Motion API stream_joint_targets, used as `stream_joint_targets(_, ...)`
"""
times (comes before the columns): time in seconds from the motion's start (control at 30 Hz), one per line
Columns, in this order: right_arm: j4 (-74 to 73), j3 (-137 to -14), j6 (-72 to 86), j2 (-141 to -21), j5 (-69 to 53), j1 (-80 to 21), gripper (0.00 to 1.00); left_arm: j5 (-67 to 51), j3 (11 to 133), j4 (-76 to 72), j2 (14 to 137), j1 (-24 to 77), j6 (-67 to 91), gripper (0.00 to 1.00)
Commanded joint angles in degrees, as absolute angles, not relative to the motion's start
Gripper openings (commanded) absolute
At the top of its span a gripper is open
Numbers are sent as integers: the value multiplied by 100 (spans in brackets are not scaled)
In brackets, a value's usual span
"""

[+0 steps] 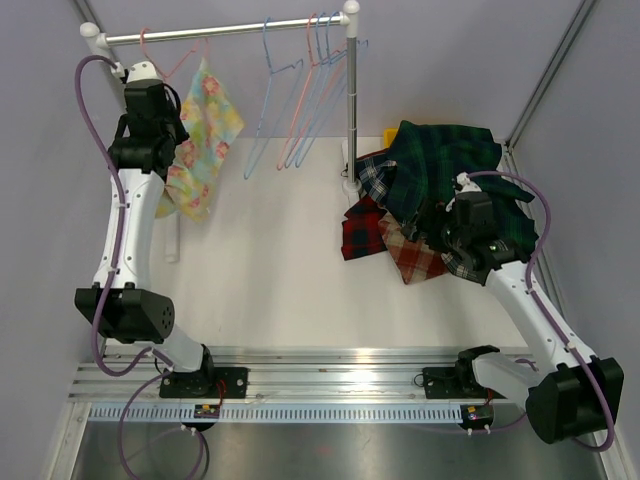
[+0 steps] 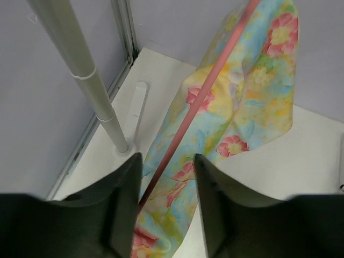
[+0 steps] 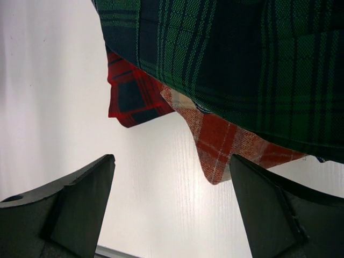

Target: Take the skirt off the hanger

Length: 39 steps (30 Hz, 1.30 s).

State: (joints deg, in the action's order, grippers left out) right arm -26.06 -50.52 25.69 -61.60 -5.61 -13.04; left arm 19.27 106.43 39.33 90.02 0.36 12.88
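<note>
A floral skirt [image 1: 207, 130] hangs from a pink hanger [image 1: 176, 66] at the left end of the rail. In the left wrist view the skirt [image 2: 252, 91] drapes down with the pink hanger bar [image 2: 209, 86] running diagonally across it. My left gripper [image 1: 182, 152] is raised beside the skirt. Its jaws [image 2: 167, 207] are open, with the hanger bar and skirt fabric between them, the bar close to the left finger. My right gripper [image 1: 443, 240] is open and empty [image 3: 172, 209] over bare table, at the edge of the plaid pile.
The rail [image 1: 230, 30] holds several empty wire hangers [image 1: 300, 90] near its right post [image 1: 350, 100]. A pile of plaid skirts [image 1: 440, 170] lies at the right, green plaid [image 3: 242, 54] over red plaid [image 3: 134, 99]. The left post [image 2: 86, 70] stands close to my left gripper.
</note>
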Motion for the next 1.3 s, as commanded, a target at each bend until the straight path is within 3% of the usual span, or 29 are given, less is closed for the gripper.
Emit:
stream_joint_targets(0.0,-2619,-5019,2487,-5994,-536,-1345,95,1574,10696,3691,9044,9,1362,32)
stream_joint_targets(0.07,-2628,-5062,2505,-5977,-571,-1345,95,1556,10723,3718,9018,9,1406,4)
stream_joint_targets(0.1,-2645,-5080,2514,-5977,-589,-1353,95,1521,10731,3709,8991,0,1398,0)
stream_joint_targets(0.23,-2523,-5351,2286,-5767,-1089,-1467,96,1293,10924,3753,8816,9,1397,0)
stream_joint_targets(0.33,-2531,-5782,2110,-5494,-749,-1976,99,1020,11275,3919,8719,0,1555,0)
stream_joint_targets(0.57,-2944,-7521,1855,-5651,-422,-2996,100,1046,13068,4842,8930,667,1565,0)
stream_joint_targets(0.73,-2926,-8778,1583,-6159,-554,-4336,100,1283,12657,4668,8429,1107,1643,0)
stream_joint_targets(0.83,-2979,-9341,1040,-6659,626,-5689,99,1195,12095,4510,8060,1256,1740,0)
stream_joint_targets(0.97,-3190,-10141,660,-7618,1467,-6729,99,985,11760,4438,7744,1380,1889,0)
stream_joint_targets(1.27,-2839,-11415,404,-9491,1635,-7514,99,642,11637,4570,7374,1564,2013,0)
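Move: The pink hanger's bar already lies between the left hand's open fingers, and the floral skirt hangs from it with its middle about 6 cm ahead, 4 cm right and 8 cm below. The nearest blue hanger is some 15 cm right, 6 cm ahead, about level. From the right hand the skirt is roughly 42 cm left, 13 cm ahead and 8 cm up; the green plaid skirt lies 8 cm ahead, 6 cm right, 15 cm below. Left pinches hanger, drawing it right, up and back; right hand swings some 35 cm left, rising, towards skirt. ##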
